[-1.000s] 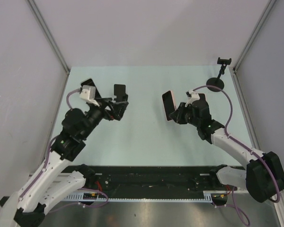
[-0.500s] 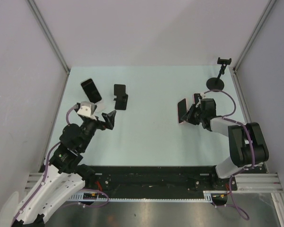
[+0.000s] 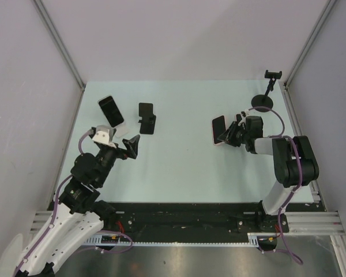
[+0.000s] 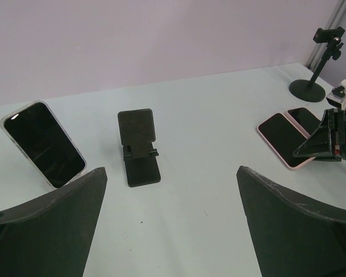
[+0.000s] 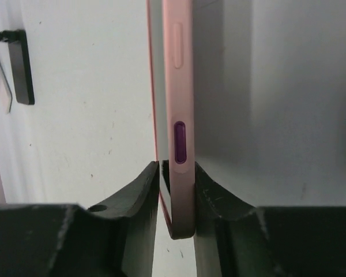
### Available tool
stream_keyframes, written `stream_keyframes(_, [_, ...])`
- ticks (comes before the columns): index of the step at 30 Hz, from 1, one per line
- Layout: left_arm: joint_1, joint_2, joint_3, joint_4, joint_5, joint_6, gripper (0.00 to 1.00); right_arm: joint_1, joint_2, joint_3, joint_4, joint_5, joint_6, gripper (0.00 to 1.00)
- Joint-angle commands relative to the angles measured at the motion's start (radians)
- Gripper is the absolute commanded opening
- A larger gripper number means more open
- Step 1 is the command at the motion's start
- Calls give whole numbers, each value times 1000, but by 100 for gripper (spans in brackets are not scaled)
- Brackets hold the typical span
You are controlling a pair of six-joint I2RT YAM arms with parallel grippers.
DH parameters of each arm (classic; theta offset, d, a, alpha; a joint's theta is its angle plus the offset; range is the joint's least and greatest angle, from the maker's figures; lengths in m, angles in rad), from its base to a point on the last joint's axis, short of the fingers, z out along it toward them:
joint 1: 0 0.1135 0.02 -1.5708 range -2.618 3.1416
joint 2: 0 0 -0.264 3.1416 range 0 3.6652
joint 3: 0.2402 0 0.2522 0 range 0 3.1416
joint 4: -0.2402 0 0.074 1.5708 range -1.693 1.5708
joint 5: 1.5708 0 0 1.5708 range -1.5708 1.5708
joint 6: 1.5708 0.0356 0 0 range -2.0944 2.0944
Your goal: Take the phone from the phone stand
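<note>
The pink-cased phone (image 3: 218,130) lies low on the table right of centre, seen flat in the left wrist view (image 4: 281,139). My right gripper (image 3: 229,135) has its fingers round the phone's near end. In the right wrist view the phone's edge (image 5: 179,115) stands between the jaws of that gripper (image 5: 177,173): the right finger touches it and the left finger is a sliver off. The black folding phone stand (image 3: 147,117) (image 4: 139,147) stands bare at the back left. My left gripper (image 3: 132,145) (image 4: 172,225) is wide open and holds nothing, near-left of the stand.
A black phone (image 3: 111,109) (image 4: 43,144) rests left of the folding stand. A second pink phone (image 4: 304,118) lies beside the held one. A pole holder on a round base (image 3: 264,101) stands at the back right corner. Grey walls close in three sides.
My right arm brought the pink phone down from a raised pose to the table and further right. My left arm drew back from the folding stand toward the near left, still open.
</note>
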Motion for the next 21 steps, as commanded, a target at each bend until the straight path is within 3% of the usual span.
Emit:
stream_keyframes(1, [6,-4,-6,29,-7,37,100,-20,9,34,12,72,-45,37])
stream_keyframes(11, [6,2,-7,29,-1,35,100,20,-38,59,-128,201,-160,76])
stream_keyframes(12, [6,2,-7,29,1,35,100,29,-42,67,-141,233,-172,86])
stream_keyframes(15, [6,5,-7,29,5,34,100,80,-42,99,-200,295,-226,99])
stream_keyframes(21, [5,2,-7,29,5,34,100,188,-6,189,-299,452,-287,100])
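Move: The phone, pinched near its near-right edge by the right hand, has its middle about 4 cm ahead, 3 cm left and 2 cm below that hand. The other phone lies some 6 cm ahead and 9 cm right; the round-based stand is about 20 cm ahead and 19 cm right. From the left hand the pinched phone lies roughly 20 cm ahead, 46 cm right and 28 cm below. Right fingers open wide, releasing the phone, while the hand edges about 2 cm forward, rolling 20 degrees left-side-down. ##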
